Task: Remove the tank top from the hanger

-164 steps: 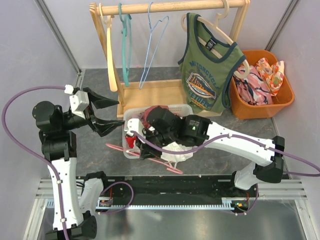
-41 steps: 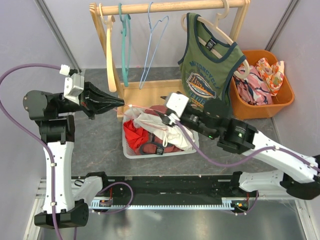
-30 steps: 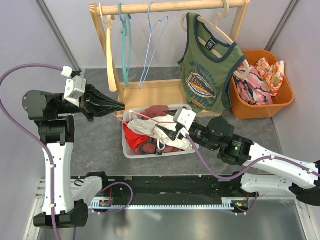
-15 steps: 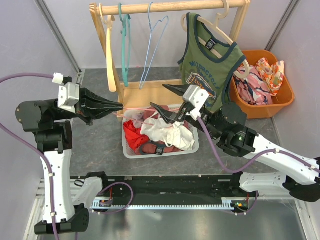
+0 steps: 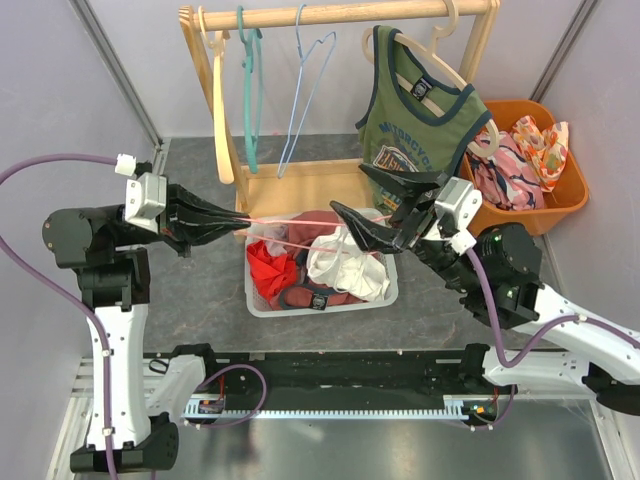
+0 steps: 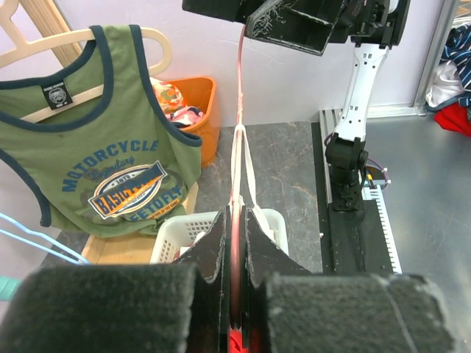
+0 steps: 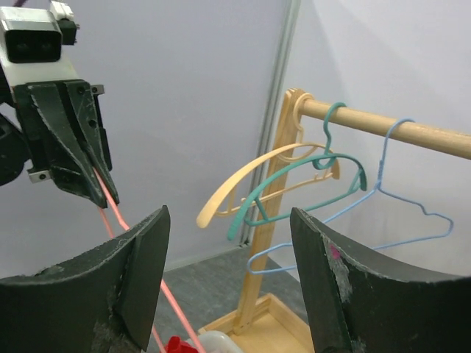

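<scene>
My left gripper point(image 5: 240, 218) is shut on a thin pink hanger point(image 5: 290, 217) that reaches from its jaws toward the basket. In the left wrist view the hanger point(image 6: 240, 88) runs straight out from between the shut fingertips point(image 6: 235, 213), and white straps point(image 6: 249, 165) lie along it. The white tank top point(image 5: 340, 265) is heaped in the white basket point(image 5: 262, 305), on top of red clothes. My right gripper point(image 5: 348, 188) hovers open above the basket's far right corner, holding nothing. In the right wrist view its jaws point(image 7: 228, 213) stand wide apart and empty.
A green tank top point(image 5: 410, 150) hangs on a cream hanger on the wooden rack point(image 5: 340, 14), just behind my right gripper. Cream point(image 7: 250, 173), teal point(image 7: 294, 184) and blue point(image 7: 353, 220) hangers hang bare. An orange bin point(image 5: 520, 220) of clothes stands at the right.
My right gripper let go of the pink hanger, rose out of the basket toward the right and opened wide. The left gripper closed on the pink hanger.
</scene>
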Motion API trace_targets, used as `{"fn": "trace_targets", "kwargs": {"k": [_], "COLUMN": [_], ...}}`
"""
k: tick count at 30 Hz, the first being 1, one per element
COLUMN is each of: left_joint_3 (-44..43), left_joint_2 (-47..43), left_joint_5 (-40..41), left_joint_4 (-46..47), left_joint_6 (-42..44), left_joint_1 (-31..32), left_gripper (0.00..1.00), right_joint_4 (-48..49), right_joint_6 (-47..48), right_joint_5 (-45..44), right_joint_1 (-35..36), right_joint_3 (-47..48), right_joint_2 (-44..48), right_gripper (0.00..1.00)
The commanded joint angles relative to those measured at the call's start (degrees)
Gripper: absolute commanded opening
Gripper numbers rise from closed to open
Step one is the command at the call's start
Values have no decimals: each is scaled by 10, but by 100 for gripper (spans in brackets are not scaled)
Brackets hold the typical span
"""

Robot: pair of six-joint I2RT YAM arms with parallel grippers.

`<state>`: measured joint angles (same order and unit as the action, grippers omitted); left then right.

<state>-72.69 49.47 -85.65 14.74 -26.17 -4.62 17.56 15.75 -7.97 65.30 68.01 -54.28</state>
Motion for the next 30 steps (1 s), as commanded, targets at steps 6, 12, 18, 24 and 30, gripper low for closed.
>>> {"fn": "trace_targets", "kwargs": {"k": [6, 12, 18, 24, 30], "left_joint_3": [27, 51, 62, 55, 67], "left_joint_2": [-20, -32, -39, -36, -39], "left_joint_5": [-42, -46, -51, -51, -55], "left_joint_4": [8, 6, 5, 4, 5], "left_joint_6": [-12, -14, -21, -25, -27], "left_joint_1": [-21, -23, -23, -22, -22], "left_gripper": [2, 2, 2, 2, 2], "right_joint_4": [-40, 63, 99, 52, 88], "right_joint_6": [-37, -35, -63, -105, -157], "right_joint_5": [43, 57, 94, 159, 242], "right_joint_1": [-17, -18, -17, -17, -17], "right_joint_3": [110, 156, 190, 221, 250], "right_joint_2": [52, 10, -38, -127, -177], "right_gripper": [76, 77, 76, 76, 73]}}
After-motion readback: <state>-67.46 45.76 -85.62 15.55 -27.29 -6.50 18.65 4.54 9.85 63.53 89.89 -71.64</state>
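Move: The white strap still looped over the pink hanger is almost straight below the empty right hand, some 11 cm down. The rest of the white tank top lies in the basket, about 10 cm ahead of this hand and 42 cm below. The green tank top hangs roughly 22 cm ahead and 12 cm right, 8 cm lower. From the left hand, which grips one end of the pink hanger, the strap lies about 18 cm right, 2 cm ahead and 5 cm lower. The left fingers keep the end of the pink hanger pinched while that hand sinks about 2 cm. The right hand, empty and wide open, lifts away from the hanger and strap, first drifting back a little, then climbing about 7 cm and swinging about as far left, turning some 20 degrees counter-clockwise. ##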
